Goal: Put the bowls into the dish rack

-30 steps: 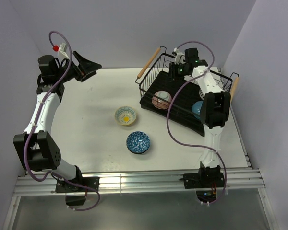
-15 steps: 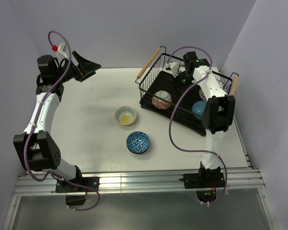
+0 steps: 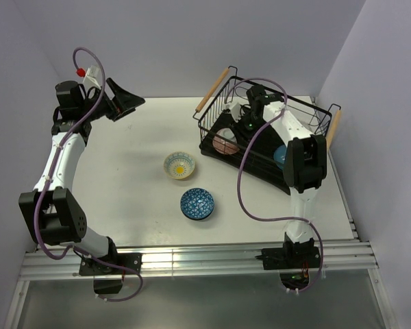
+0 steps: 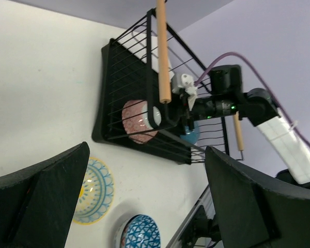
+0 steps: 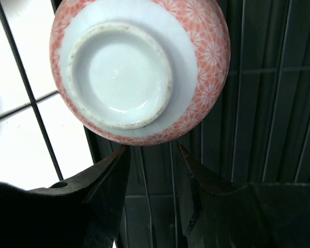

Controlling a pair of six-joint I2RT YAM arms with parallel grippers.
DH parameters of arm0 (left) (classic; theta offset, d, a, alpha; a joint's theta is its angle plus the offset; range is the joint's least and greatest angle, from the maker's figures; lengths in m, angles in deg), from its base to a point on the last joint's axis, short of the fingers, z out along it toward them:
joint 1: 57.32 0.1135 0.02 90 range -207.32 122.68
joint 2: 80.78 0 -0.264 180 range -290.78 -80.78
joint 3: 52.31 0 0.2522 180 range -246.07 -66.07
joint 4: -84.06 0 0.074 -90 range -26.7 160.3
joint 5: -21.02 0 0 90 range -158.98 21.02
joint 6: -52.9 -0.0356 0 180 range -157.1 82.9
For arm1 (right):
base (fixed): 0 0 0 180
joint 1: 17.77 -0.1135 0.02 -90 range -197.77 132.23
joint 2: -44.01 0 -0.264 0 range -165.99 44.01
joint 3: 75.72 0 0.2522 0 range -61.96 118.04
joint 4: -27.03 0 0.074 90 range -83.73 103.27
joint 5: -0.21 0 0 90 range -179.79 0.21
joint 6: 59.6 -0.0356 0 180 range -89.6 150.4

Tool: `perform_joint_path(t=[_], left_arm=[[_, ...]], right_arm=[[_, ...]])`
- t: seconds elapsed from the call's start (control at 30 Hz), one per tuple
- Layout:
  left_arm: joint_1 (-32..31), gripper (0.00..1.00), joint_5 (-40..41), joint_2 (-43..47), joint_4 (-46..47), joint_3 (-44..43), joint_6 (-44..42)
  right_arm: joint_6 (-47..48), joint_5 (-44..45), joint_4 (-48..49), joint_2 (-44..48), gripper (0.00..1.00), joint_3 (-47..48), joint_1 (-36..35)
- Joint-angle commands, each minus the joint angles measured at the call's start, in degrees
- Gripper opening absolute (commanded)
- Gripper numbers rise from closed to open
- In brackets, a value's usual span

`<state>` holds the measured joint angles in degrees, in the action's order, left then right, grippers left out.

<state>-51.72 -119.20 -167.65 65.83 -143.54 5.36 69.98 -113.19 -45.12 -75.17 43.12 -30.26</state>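
The black wire dish rack [image 3: 207, 131] stands at the back right, also seen in the left wrist view [image 4: 119, 88]. Inside it a pink bowl [image 3: 224, 143] lies bottom up [image 5: 139, 67], and a plain blue bowl [image 3: 281, 156] sits further right. On the table are a yellow-centred bowl [image 3: 179, 165] and a blue patterned bowl [image 3: 197, 203]. My right gripper [image 5: 152, 150] reaches into the rack [image 3: 237, 128], open, its tips just short of the pink bowl's side with nothing between them. My left gripper [image 3: 123, 103] hangs wide open and empty at the far left.
Two light wooden handles [image 3: 212, 89] [image 3: 334, 127] stick out from the rack's ends. Its slatted base [image 5: 258, 119] lies under my right fingers. The purple wall closes in behind and to the right. The right arm's cable [image 3: 243, 178] loops over the rack's front edge.
My right gripper has moved from the rack's back toward the pink bowl and its jaws have spread wider. The left arm has barely shifted.
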Motion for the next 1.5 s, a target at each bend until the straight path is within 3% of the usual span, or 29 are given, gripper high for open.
perform_joint_path(t=[0.0,0.5,0.6,0.73,0.87,1.1,1.23,1.37,1.47], left_arm=[[0.1,0.99,3.0,0.5,-5.1,-0.6,-9.1],[-2.3,0.98,10.9,-6.6,-18.2,1.5,-22.9],[-5.0,0.95,13.8,-8.7,-22.0,1.4,-28.0],[-8.8,0.91,15.8,-11.6,-25.0,2.1,-31.5],[-11.3,0.88,16.1,-13.5,-26.0,3.2,-33.0],[-16.2,0.74,18.1,-16.5,-25.1,4.7,-33.8],[-18.2,0.66,19.0,-19.7,-26.0,3.9,-34.4],[-19.8,0.61,18.8,-22.0,-25.4,3.1,-33.8],[-19.8,0.48,19.1,-24.0,-25.2,2.6,-32.7]], right_arm=[[-1.0,-3.1,4.1,0.8,0.48,-0.3,-1.1],[-0.5,-5.2,6.1,1.2,0.5,0.6,-3.4],[-1.7,-4.7,6.9,3.9,0.58,-0.7,-2.3],[-2.7,-4.2,8.3,8.2,0.81,-1.2,-0.1],[-4.7,-4.3,10.3,12.7,0.85,-0.3,2.1],[-10.8,-0.6,18.8,24.2,0.89,-2.1,5.7],[-16.1,-0.9,23.6,31.4,1.0,-5.0,7.0],[-20.7,-3.0,25.5,38.6,1.0,-8.0,8.0],[-24.1,-3.2,25.8,42.1,1.0,-9.5,8.1]])
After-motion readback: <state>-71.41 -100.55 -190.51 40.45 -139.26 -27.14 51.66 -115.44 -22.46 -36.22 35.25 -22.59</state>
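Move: Under the left hand's reach, the yellow-patterned bowl lies about 6 cm back, 13 cm to its right and 30 cm below; the blue bowl is some 19 cm back and 18 cm right, and the pink bowl in the rack level ahead and 27 cm right. From the right hand, the pink bowl lies about 6 cm left, 1 cm back and 3 cm down, the teal bowl 14 cm right and 6 cm back, and the yellow-patterned bowl some 22 cm left and 8 cm back. Pushing the upturned pink bowl leftward along the rack with half-open fingers, the right hand goes about 4 cm, then opens wide, rises out some 29 cm, drawing right and tilting up. The left hand sinks 28 cm, swings right and back to the yellow-patterned bowl's left rim, tips down, rolls and half closes; rim contact isn't clear. ##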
